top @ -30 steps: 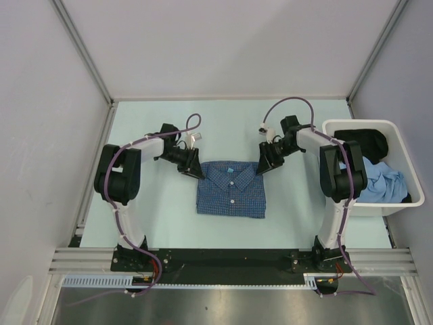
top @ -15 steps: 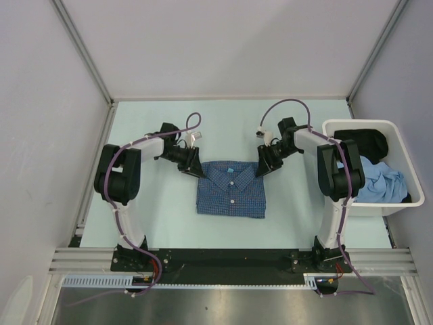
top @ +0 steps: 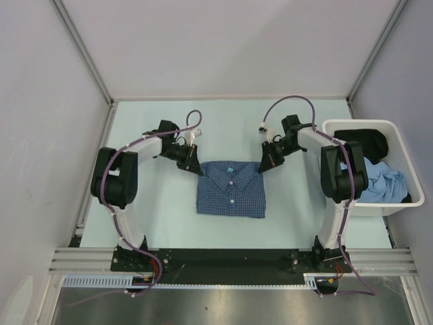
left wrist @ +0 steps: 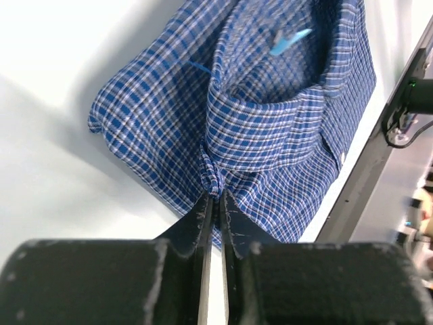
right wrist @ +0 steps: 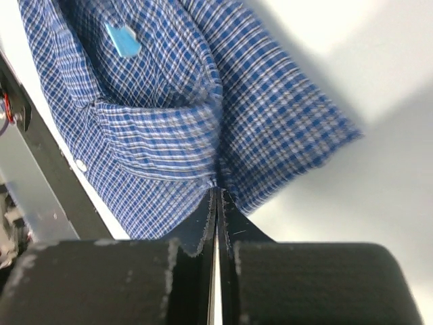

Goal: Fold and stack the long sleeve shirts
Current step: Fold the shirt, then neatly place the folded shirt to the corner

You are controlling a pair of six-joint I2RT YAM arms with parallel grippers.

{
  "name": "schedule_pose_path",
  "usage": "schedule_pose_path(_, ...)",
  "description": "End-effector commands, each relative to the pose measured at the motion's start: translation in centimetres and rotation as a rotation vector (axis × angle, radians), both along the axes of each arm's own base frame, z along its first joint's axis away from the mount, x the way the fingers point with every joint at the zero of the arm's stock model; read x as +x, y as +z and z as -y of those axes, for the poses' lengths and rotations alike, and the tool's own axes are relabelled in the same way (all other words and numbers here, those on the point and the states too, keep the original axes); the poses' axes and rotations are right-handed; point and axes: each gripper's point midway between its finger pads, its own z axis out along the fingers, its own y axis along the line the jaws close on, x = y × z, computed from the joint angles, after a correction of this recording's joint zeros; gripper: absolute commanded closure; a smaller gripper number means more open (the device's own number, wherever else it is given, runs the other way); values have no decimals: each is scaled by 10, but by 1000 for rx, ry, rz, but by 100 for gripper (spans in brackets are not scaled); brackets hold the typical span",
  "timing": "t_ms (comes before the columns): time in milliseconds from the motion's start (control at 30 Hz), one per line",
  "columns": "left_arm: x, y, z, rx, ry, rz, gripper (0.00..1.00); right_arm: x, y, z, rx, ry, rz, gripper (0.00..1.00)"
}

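The dark-blue checked long sleeve shirt (top: pixel 231 191) lies folded into a rectangle on the pale table, collar at the far side. My left gripper (top: pixel 198 167) is at its far left corner. In the left wrist view it (left wrist: pixel 216 196) is shut on a small bunch of the shirt's cloth (left wrist: pixel 270 128) beside the collar. My right gripper (top: pixel 261 166) is at the far right corner. In the right wrist view it (right wrist: pixel 218 191) is shut on the shirt's edge (right wrist: pixel 169 135) by the collar. A light-blue neck label (right wrist: pixel 122 40) shows inside the collar.
A white bin (top: pixel 352 124) stands at the right edge of the table, holding a black garment (top: pixel 365 141) and a light-blue garment (top: pixel 384 181). Grey walls enclose the table on three sides. A black rail (top: pixel 230 261) runs along the near edge.
Both grippers have closed while staying at the shirt's far corners. The shirt's body has not visibly moved.
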Motion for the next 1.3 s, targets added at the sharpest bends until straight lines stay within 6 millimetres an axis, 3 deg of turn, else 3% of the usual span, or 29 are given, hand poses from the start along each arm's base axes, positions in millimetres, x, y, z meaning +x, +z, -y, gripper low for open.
schedule_pose_path(0, 13, 35, 2, -25, -60, 203, 89, 29, 37, 5, 56, -44, 148, 100)
schedule_pose_path(167, 29, 24, -2, 12, -22, 246, 83, 39, 27, 9, 49, -77, 148, 100)
schedule_pose_path(400, 45, -17, -10, 102, 36, 172, 80, 50, 0, 8, 10, -109, 138, 100)
schedule_pose_path(600, 47, -16, -18, 107, 77, 152, 80, 54, 0, 6, -11, -111, 153, 100)
schedule_pose_path(700, 47, -1, -26, 58, 128, 149, 76, 54, 11, 9, -33, -97, 160, 94)
schedule_pose_path(733, 46, 7, -27, 23, 135, 152, 63, 58, 20, 11, -34, -88, 186, 88)
schedule_pose_path(767, 45, 28, -27, -8, 148, 188, 53, 54, 26, 13, -38, -85, 181, 85)
schedule_pose_path(800, 44, 35, -29, -20, 152, 206, 46, 56, 41, 17, -34, -88, 219, 81)
schedule_pose_path(833, 32, 40, -28, -37, 143, 203, 34, 56, 49, 19, -34, -77, 248, 70)
schedule_pose_path(867, 26, 58, -28, -51, 145, 239, 27, 52, 55, 20, -39, -71, 259, 65)
schedule_pose_path(933, 9, 62, -30, -58, 163, 226, 1, 45, 78, 19, -42, -46, 321, 52)
schedule_pose_path(967, 4, 80, -30, -68, 176, 269, 1, 38, 81, 19, -50, -26, 344, 51)
schedule_pose_path(1033, 3, 85, -41, -8, 241, 310, 1, 24, 100, 6, -52, 34, 429, 50)
schedule_pose_path(1100, 5, 111, -57, 51, 320, 445, 1, 7, 98, -5, -69, 104, 478, 51)
schedule_pose_path(1133, 13, 115, -73, 119, 419, 490, 1, -8, 109, -27, -55, 174, 547, 52)
schedule_pose_path(1167, 21, 127, -83, 119, 496, 537, 1, -18, 108, -38, -51, 229, 581, 52)
schedule_pose_path(1233, 18, 128, -98, 98, 673, 471, 0, -43, 98, -62, -42, 334, 623, 54)
schedule_pose_path(1267, 10, 128, -95, 40, 645, 414, 0, -68, 98, -88, -13, 431, 650, 55)
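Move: I still have the shirt's upper layer pinched near its two far corners. The shirt's far left corner lies about 4 cm ahead of my left hand and 3 cm below; its far right corner some 4 cm ahead of my right hand and 2 cm below. The blue neck label sits about 9 cm to the right of my left hand and 1 cm ahead; the lower shirt button is roughly 9 cm to the right of my left hand and 9 cm back. With both hands I draw the pinched cloth forward about 3 to 4 cm in a low arc, lifting a little and then lowering it at the shirt's far edge. There I open, left fingers wide, right about halfway, and let go. Both hands then rise over 10 cm, drawing back and tipping their fingers up some 30 degrees, the left swinging out left, the right leftward over the collar. ##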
